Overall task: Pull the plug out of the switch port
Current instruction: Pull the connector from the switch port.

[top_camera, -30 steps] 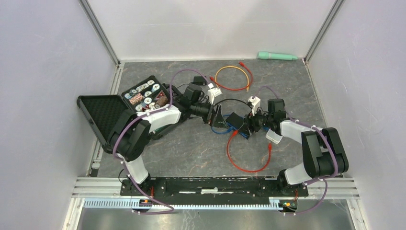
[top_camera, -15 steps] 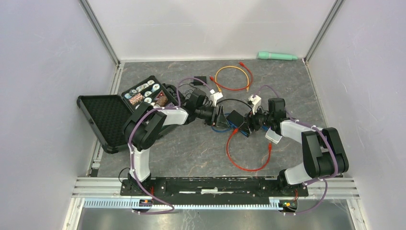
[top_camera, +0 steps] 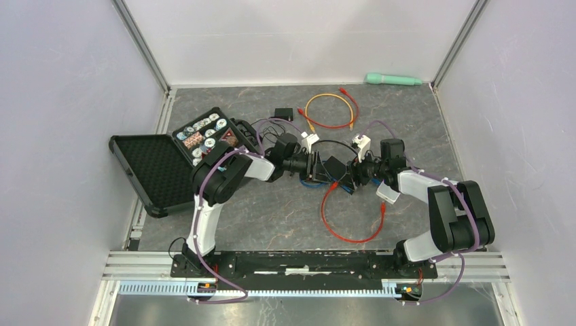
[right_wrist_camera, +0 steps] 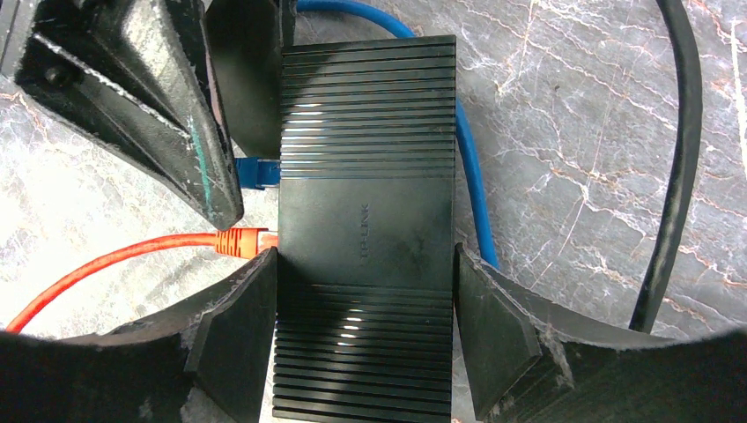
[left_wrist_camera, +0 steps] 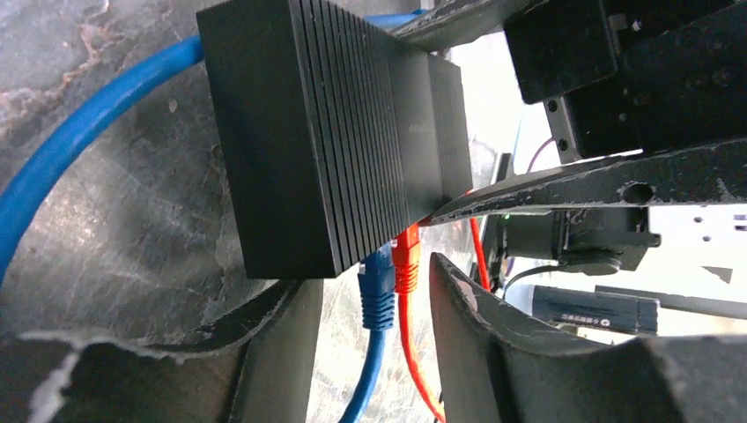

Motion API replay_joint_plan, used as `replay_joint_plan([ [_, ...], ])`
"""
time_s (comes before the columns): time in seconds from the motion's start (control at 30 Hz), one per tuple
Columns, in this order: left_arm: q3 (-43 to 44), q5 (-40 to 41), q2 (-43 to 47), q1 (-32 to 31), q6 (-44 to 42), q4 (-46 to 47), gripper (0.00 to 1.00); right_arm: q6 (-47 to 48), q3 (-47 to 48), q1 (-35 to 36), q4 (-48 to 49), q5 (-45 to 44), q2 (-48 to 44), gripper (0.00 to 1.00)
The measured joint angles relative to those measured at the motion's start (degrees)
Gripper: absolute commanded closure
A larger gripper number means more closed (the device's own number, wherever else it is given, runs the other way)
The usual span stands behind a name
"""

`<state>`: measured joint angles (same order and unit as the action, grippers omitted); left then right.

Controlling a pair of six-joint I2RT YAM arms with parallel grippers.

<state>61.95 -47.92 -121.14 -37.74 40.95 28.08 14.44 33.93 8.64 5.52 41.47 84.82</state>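
The black ribbed switch (top_camera: 334, 167) lies mid-table, and my right gripper (right_wrist_camera: 366, 282) is shut on its two sides (right_wrist_camera: 366, 220). A blue plug (left_wrist_camera: 377, 286) and an orange plug (left_wrist_camera: 405, 262) sit side by side in ports on its edge (left_wrist_camera: 326, 132). My left gripper (left_wrist_camera: 368, 284) straddles both plugs, open, with a gap showing on each side. In the right wrist view the orange plug (right_wrist_camera: 240, 241) and blue plug (right_wrist_camera: 257, 170) enter the switch's left edge, with a left fingertip (right_wrist_camera: 189, 150) between them. From above, my left gripper (top_camera: 314, 165) meets the switch from the left.
An open black case (top_camera: 170, 159) of small parts lies at the left. A red cable (top_camera: 350, 224) loops in front of the switch, and an orange one (top_camera: 331, 109) lies at the back. A teal tube (top_camera: 392, 79) rests by the back wall. A black cable (right_wrist_camera: 674, 176) runs beside the switch.
My left arm has swung right up to the switch, and its jaws have narrowed around the two plugs. The right gripper and the switch have stayed put.
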Motion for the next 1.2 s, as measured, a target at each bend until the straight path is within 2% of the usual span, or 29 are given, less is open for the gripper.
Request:
replay_joint_plan([
  [0.13,-1.1,0.2,-1.2,0.0,5.2,6.4,0.52,0.1,0.0,0.0,0.0,-0.1,0.0,0.91],
  [0.33,-2.3,1.0,-1.2,0.0,9.2,10.9,0.61,0.4,0.0,0.0,0.0,-0.2,0.0,0.91],
  [0.4,-2.3,1.3,-1.2,0.0,9.5,11.3,0.65,0.4,0.0,0.0,0.0,-0.2,0.0,0.91],
  [0.67,-2.4,1.3,-2.1,0.1,10.1,11.9,0.65,0.4,0.0,0.0,0.0,-0.4,0.2,0.91],
  [1.0,-2.4,1.2,-2.9,0.2,10.3,12.9,0.75,0.5,0.0,0.0,0.0,-0.4,0.4,0.91],
  [1.2,-2.4,1.2,-3.5,0.2,11.5,13.9,0.78,0.8,0.0,0.0,-0.1,-0.6,0.4,0.91],
])
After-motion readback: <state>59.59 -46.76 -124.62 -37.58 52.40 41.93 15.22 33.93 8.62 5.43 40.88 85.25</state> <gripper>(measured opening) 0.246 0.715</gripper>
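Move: From the left gripper, the blue plug to be pulled sits in the switch port barely 1 cm ahead and 1 cm to the right, at fingertip height. The red plug is beside it, about 3 cm to the hand's right and level front to back. The switch's middle lies some 3 cm ahead and 5 cm right. From the right gripper, holding the switch, the blue plug is about 6 cm left and 1 cm back. Close the left gripper's half-open fingers around the blue plug at the port, until only about a quarter open, keeping the red plug outside them. While closing, ease the hand about 1 cm forward and a little right towards the switch, letting it rise about 1 cm and sink back. Keep the right gripper's hold on the switch, almost still. ##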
